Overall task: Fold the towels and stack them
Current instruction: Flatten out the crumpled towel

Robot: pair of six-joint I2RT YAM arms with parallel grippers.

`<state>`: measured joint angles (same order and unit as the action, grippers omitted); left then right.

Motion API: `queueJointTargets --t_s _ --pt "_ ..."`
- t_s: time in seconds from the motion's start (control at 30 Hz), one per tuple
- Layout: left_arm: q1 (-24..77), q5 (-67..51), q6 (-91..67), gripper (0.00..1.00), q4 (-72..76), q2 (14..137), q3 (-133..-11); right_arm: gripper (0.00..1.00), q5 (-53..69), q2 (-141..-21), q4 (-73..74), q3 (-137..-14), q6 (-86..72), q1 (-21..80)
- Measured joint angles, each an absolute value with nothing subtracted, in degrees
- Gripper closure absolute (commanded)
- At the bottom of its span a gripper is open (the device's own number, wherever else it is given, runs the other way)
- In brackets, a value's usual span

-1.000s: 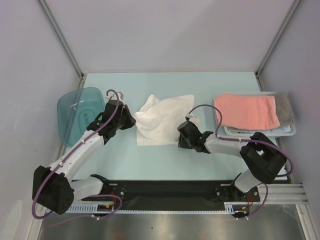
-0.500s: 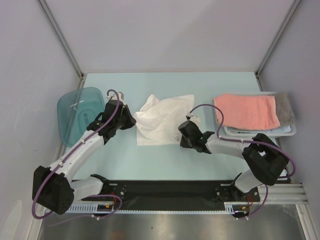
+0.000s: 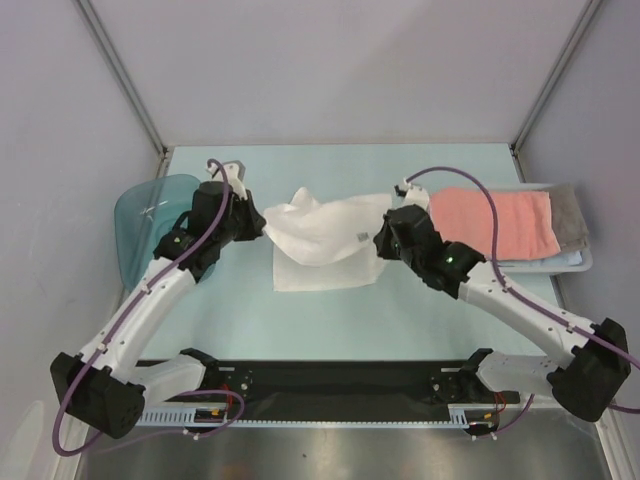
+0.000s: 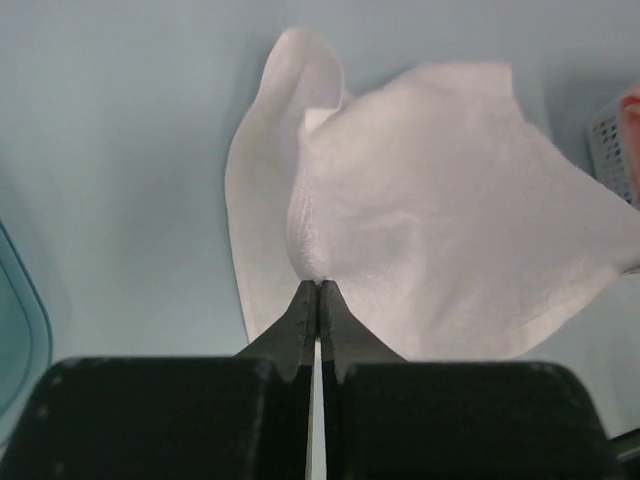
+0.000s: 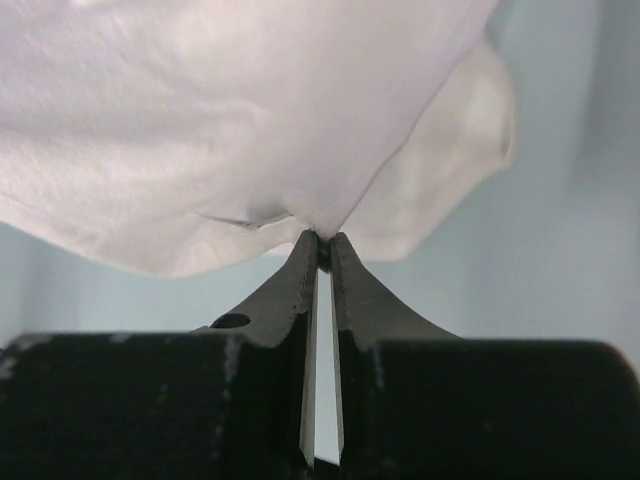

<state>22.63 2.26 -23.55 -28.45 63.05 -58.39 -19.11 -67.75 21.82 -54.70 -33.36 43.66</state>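
Observation:
The white towel (image 3: 322, 238) hangs stretched between my two grippers above the middle of the table, its lower part still resting on the table. My left gripper (image 3: 262, 226) is shut on its left corner; in the left wrist view (image 4: 318, 285) the towel (image 4: 430, 210) spreads away from the pinched tips. My right gripper (image 3: 384, 232) is shut on its right corner, shown in the right wrist view (image 5: 322, 240) with the towel (image 5: 220, 110) above. The salmon-pink towel (image 3: 495, 222) lies folded on the grey towel (image 3: 570, 215) at the right. A light blue towel is not visible.
A translucent blue tub (image 3: 140, 215) sits at the left edge behind my left arm. The white lattice basket (image 3: 560, 262) holds the folded towels at the right, its corner showing in the left wrist view (image 4: 612, 140). Enclosure walls stand on three sides.
Both grippers have risen and moved toward the back, lifting the white towel's two corners off the table and stretching it between them. The right arm swung out toward the right.

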Motion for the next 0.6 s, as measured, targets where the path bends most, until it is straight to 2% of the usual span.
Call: queueJointTargets --t_s 0.2,0.6 --pt "22.7 3.4 -18.0 1.0 -30.5 62.9 -72.2 1.0 -22.3 -66.9 22.3 -69.1 -22.6 40.4" --pt "26.7 4.4 -6.2 1.0 -27.7 59.4 -93.1 1.0 -25.2 -66.8 20.8 -92.4 -2.7 41.7"
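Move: Each hand already grips the crumpled white towel's raised edge. The towel's near edge, still on the table, has its middle about 5 cm back, 13 cm right and 20 cm below the left hand; from the right hand, about 2 cm back, 12 cm left and 18 cm down. The teal bin is some 24 cm left and 9 cm ahead of the left hand; the coral towel is about 25 cm right and 14 cm ahead of the right. Keeping their pinch on the white towel, both hands rise about 30 cm, fingertips tilting up some 40 degrees. ##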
